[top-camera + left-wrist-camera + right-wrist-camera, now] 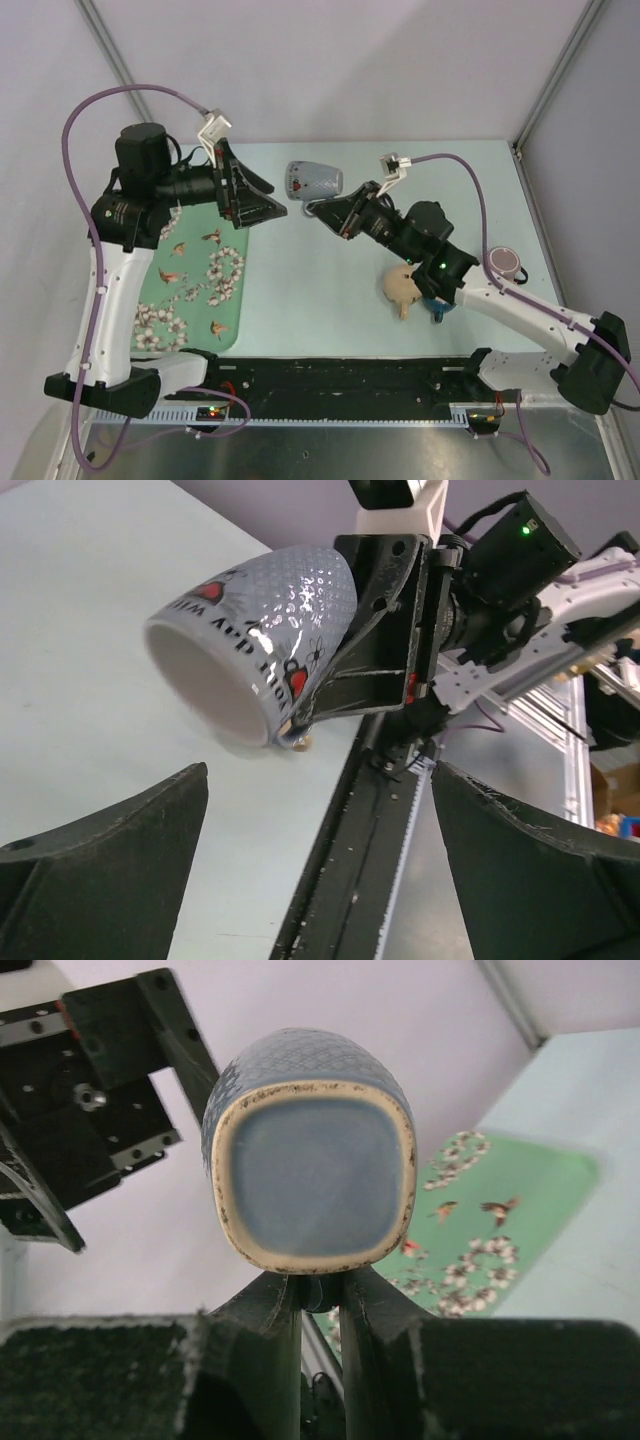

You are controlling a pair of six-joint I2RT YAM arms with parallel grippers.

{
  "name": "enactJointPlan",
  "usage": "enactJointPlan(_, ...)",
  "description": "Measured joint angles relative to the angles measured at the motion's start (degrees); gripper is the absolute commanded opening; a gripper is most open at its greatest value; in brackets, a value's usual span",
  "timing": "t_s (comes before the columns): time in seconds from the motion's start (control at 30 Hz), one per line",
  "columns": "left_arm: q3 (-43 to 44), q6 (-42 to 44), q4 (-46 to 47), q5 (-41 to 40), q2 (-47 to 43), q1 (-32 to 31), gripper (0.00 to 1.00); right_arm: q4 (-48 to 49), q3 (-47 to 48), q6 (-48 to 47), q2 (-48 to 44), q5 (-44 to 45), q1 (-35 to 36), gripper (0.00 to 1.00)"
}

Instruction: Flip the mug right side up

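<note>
A rounded tan object lies on the table under my right arm, handle towards the near edge; the arm hides part of it. My right gripper (320, 208) (320, 1282) is shut on the handle of the grey-blue patterned mug (314, 180) (262, 630) (312, 1150). That mug is held on its side above the table, base towards the right wrist camera and white inside towards the left gripper. My left gripper (274, 200) (320, 780) stands open just left of it, with nothing between its fingers.
A green flowered tray (190, 285) (500, 1210) lies at the left of the table. A dark mug (505, 263) stands upright at the right edge. A small blue object (438, 308) pokes out beneath the right arm. The black base rail (330, 378) runs along the near edge.
</note>
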Motion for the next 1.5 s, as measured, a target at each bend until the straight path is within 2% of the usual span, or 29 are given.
enactJointPlan(0.13,0.0,-2.1,0.0,0.5,0.9,-2.2,0.85,2.5,3.4,1.4,3.7,-2.9,1.4,0.00)
enactJointPlan(0.3,0.3,-3.7,0.1,-0.3,2.5,-2.5,0.65,4.9,5.9,3.5,7.9,-6.5,2.3,0.00)
enactJointPlan(0.33,0.3,-4.0,0.2,-0.4,2.6,-2.6,0.58,5.1,6.2,3.8,8.7,-7.2,2.4,0.00)
enactJointPlan(0.43,0.3,-4.7,-0.1,-2.0,2.6,-2.5,0.20,6.1,6.4,5.2,10.6,-8.8,2.4,0.00)
enactJointPlan(0.5,0.3,-5.7,0.0,-1.5,2.7,-2.2,0.07,7.0,6.8,5.9,11.2,-9.4,1.9,0.00)
enactJointPlan(0.53,0.3,-5.9,0.3,-1.4,2.6,-2.3,0.03,7.1,6.9,7.0,11.6,-10.1,1.6,0.10)
enactJointPlan(0.57,0.3,-5.4,0.5,-1.2,2.4,-2.7,0.02,7.3,7.0,8.0,12.2,-11.0,1.2,0.19)
enactJointPlan(0.63,-0.2,-5.4,0.8,-1.7,2.2,-2.8,0.01,7.5,7.2,9.6,13.0,-12.3,0.6,0.45)
enactJointPlan(0.7,-1.7,-5.5,1.6,-3.5,1.9,-2.6,0.00,6.5,7.5,9.8,13.6,-13.0,0.1,0.80)
enactJointPlan(0.73,-3.2,-5.5,1.7,-5.6,1.6,-2.2,0.00,5.5,7.5,9.6,13.7,-13.1,-0.1,0.90)
enactJointPlan(0.77,-4.7,-5.2,1.6,-8.0,1.5,-1.7,0.00,4.4,7.6,9.5,13.9,-13.1,-0.3,0.95)
enactJointPlan(0.9,-10.7,-0.5,0.0,-23.6,2.1,0.8,0.00,-4.0,7.9,7.3,13.9,-10.7,-1.3,0.99)
enactJointPlan(1.0,-13.7,7.5,-1.6,-37.0,3.8,2.2,0.00,-12.1,7.9,5.1,13.9,-7.2,-2.2,0.99)
enactJointPlan(1.1,-14.1,15.8,-3.0,-45.9,8.4,6.0,0.00,-20.3,7.9,2.1,13.9,-3.4,-2.7,0.99)
enactJointPlan(1.33,-6.8,28.4,-7.0,-55.5,30.9,20.2,0.00,-34.2,7.9,-4.1,12.5,2.8,-3.2,1.00)
enactJointPlan(1.5,-4.8,32.3,-9.5,-58.3,40.3,24.6,0.00,-40.9,7.9,-7.5,9.0,6.7,-4.4,0.99)
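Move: The grey mug, held sideways by its handle in the right gripper, has its open end towards the empty left gripper: its middle is roughly 10 cm to that gripper's right and 5 cm ahead, about level. The green tray's middle is some 27 cm to the left gripper's left, 4 cm ahead and 42 cm below. From the right gripper, the left one is about 10 cm to the left, neither ahead nor back, 2 cm higher; the mug's middle is 5 cm straight ahead, 2 cm up. Bring the right gripper about 6 cm left to offer the mug while the left gripper nearly holds its place and shuts on the rim. Then open the right fingers off the handle and draw them down and right. Carry the mug down, left and forward to the tray's far left part, down over 30 cm, turning the left fingers from pointing right to straight down, keeping the pinch. ##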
